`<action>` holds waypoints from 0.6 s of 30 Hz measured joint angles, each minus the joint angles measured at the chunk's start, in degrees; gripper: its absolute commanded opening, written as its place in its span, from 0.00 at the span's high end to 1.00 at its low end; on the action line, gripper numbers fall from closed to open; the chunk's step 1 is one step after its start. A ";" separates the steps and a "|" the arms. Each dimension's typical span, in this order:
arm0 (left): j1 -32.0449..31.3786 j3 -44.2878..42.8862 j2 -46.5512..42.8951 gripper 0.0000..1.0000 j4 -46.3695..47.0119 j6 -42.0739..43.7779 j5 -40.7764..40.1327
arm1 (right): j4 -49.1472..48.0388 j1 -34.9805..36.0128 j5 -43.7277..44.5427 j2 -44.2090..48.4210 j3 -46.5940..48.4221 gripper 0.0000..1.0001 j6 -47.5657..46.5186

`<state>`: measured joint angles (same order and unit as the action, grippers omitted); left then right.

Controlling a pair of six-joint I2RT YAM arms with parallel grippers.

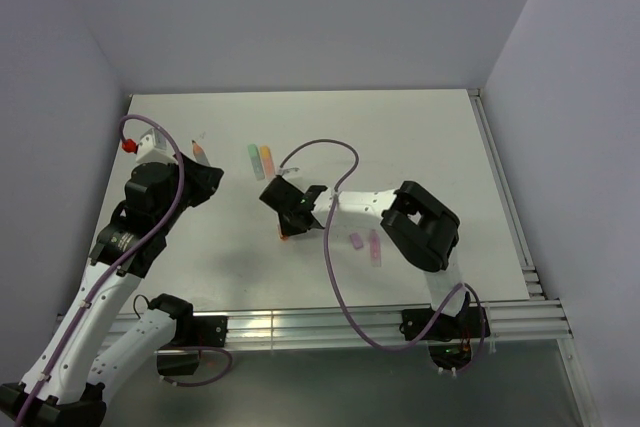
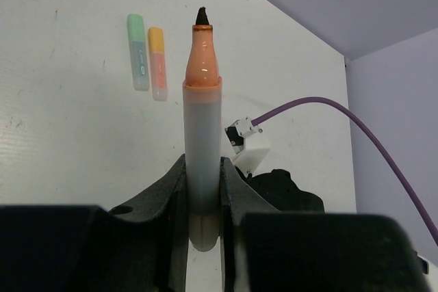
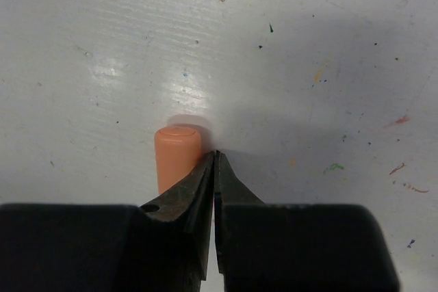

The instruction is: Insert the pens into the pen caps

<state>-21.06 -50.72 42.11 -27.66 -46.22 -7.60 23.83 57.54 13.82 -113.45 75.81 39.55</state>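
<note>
My left gripper (image 2: 203, 169) is shut on an uncapped orange pen (image 2: 202, 121), gripped low on its pale barrel with the dark tip pointing away from the wrist. From above, that gripper (image 1: 204, 169) is at the table's left with the pen (image 1: 200, 152) sticking out toward the far side. My right gripper (image 3: 216, 158) is shut and holds nothing. Its tips touch the table just right of an orange pen cap (image 3: 176, 155), which lies outside the jaws. From above, this gripper (image 1: 290, 219) covers most of the cap (image 1: 286, 237).
A green-capped pen (image 1: 254, 159) and an orange-capped pen (image 1: 266, 160) lie side by side at the back centre, and both the green-capped one (image 2: 137, 51) and the orange-capped one (image 2: 158, 63) show in the left wrist view. A purple cap (image 1: 356, 242) and a pink pen (image 1: 375, 247) lie by the right arm.
</note>
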 measured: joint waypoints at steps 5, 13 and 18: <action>-0.02 0.02 0.00 1.00 0.00 0.00 0.26 | 0.76 -1.31 1.05 0.33 0.00 0.79 -0.07; -0.02 0.02 -0.02 1.00 0.00 0.00 0.37 | 3.85 -3.41 2.97 3.32 2.93 0.69 -0.63; -0.02 0.02 -0.02 1.00 0.02 0.00 0.85 | 4.35 -2.99 2.86 4.85 5.64 0.62 -0.61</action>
<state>-21.08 -50.70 42.09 -27.64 -46.22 -6.74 28.18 54.54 16.69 -108.60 81.45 38.94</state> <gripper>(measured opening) 0.220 0.365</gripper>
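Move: The orange cap lies right beside the nearly shut right fingertips, about 1 cm to their left, 1 cm back and 1 cm lower. Some 23 cm ahead of this hand are the green-capped pen, 9 cm to the left, and the yellow-capped pen, 5 cm to the left. The purple cap is about 18 cm to its right and 2 cm back. From the left hand, the orange cap is roughly 13 cm right, 3 cm back and 27 cm down. Take the right gripper off the orange cap: slide it low over the table, forward and to the right about 2 cm each, then lift it some 6 cm while still easing forward and drifting back left. Part the nearly shut fingers to over a third open on the way, tipping them only slightly more forward. ##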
